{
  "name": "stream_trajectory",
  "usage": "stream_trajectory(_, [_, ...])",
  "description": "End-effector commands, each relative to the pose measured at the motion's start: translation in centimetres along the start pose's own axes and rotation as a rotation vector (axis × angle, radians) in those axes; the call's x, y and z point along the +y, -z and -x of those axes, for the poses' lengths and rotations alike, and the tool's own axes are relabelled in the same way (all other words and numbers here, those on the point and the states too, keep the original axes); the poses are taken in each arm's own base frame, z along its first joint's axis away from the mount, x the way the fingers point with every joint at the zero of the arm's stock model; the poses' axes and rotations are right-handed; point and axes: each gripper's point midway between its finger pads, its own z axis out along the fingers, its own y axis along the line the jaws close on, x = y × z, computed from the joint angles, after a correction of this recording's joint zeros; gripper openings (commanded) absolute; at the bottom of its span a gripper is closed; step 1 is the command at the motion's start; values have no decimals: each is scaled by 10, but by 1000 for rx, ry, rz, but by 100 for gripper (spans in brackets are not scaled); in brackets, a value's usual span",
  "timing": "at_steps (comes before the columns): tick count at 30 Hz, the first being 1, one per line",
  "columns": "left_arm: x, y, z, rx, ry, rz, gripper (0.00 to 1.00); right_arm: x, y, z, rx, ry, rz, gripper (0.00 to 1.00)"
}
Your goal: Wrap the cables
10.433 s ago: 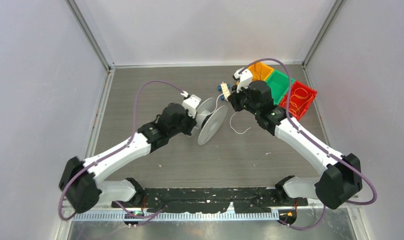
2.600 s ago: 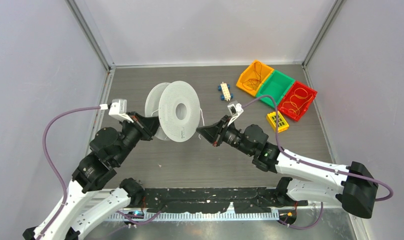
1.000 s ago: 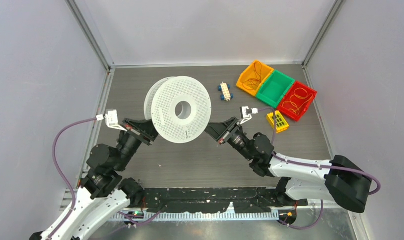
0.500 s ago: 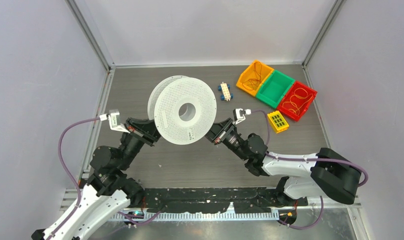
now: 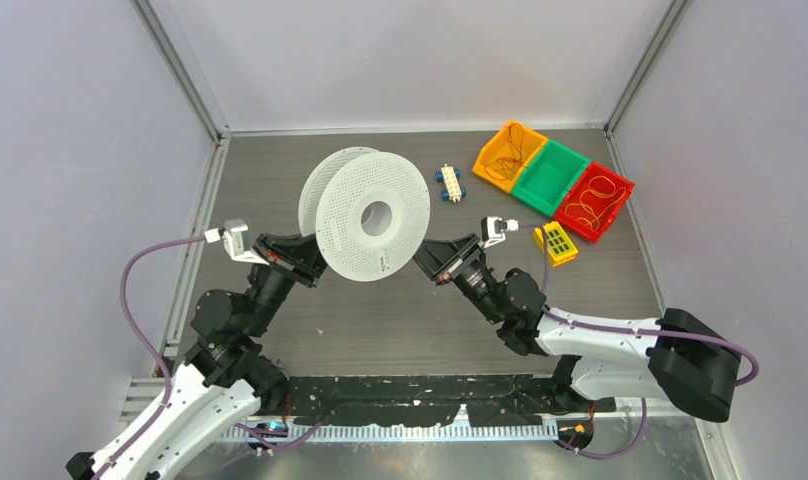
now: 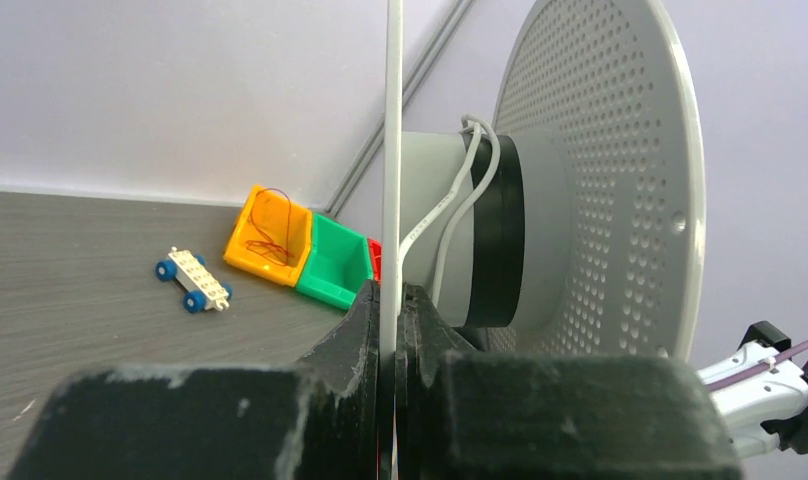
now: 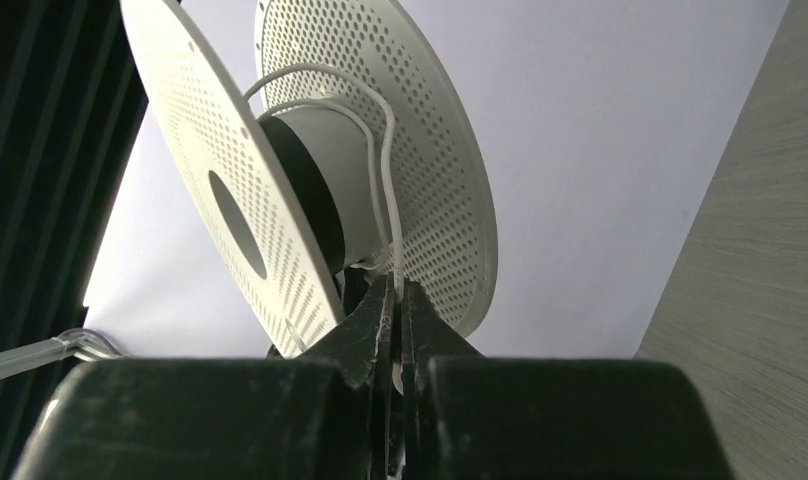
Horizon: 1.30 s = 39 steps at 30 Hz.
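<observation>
A white perforated spool [image 5: 405, 235] is held up off the table, tilted. My left gripper [image 5: 308, 262] is shut on the rim of its nearer flange [image 6: 391, 150], the thin edge pinched between the jaws of the left gripper [image 6: 391, 297]. The thin white cable [image 6: 448, 200] loops around the grey hub. In the right wrist view the cable [image 7: 385, 170] arcs over the hub and drops straight into my right gripper [image 7: 395, 287], which is shut on it. From above, the right gripper [image 5: 427, 262] sits just right of the spool's lower edge.
A white toy car with blue wheels [image 5: 449, 184] lies to the right of the spool. Orange [image 5: 507, 155], green [image 5: 546, 175] and red [image 5: 595, 200] bins stand at the back right, two holding orange wire coils. A small yellow block [image 5: 555, 242] lies near them.
My right gripper has closed on the white cable. The spool has risen and shifted slightly to the left with my left gripper still holding it.
</observation>
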Motion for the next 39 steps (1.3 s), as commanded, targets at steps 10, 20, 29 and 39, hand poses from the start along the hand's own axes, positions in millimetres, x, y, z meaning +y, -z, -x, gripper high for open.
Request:
stream_trajectory(10, [-20, -9, 29, -212, 94, -135, 0, 23, -29, -8, -14, -156, 213, 5])
stream_trajectory(20, [1, -10, 16, -233, 119, -77, 0, 4, -33, -4, -58, -265, 181, 8])
stream_trajectory(29, [-1, 0, 29, -291, 122, -89, 0, -20, -13, 0, -80, -223, 106, 20])
stream_trajectory(39, [-22, 5, 58, -266, 124, -81, 0, -36, 18, 2, -44, 67, 2, 46])
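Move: The spool hangs from the left gripper, which already pinches one flange rim; its middle lies about 6 cm ahead, 7 cm right and 5 cm above that hand. From the right gripper, closed on the white cable, the hub is some 6 cm ahead, 8 cm left and 5 cm up. The toy car stands about 25 cm ahead and 3 cm right of the right hand, the yellow block about 12 cm ahead and 26 cm right, both some 30 cm below. Carry the pinched cable with the right gripper about 4 cm left, dipping and easing forward, then open the fingers to let go while sinking and drawing back right, ending some 6 cm lower than it began. Keep the left gripper's pinch on the flange: ease the spool about 3 cm down and forward, then lift back most of the way, rolling its left side slightly down. ##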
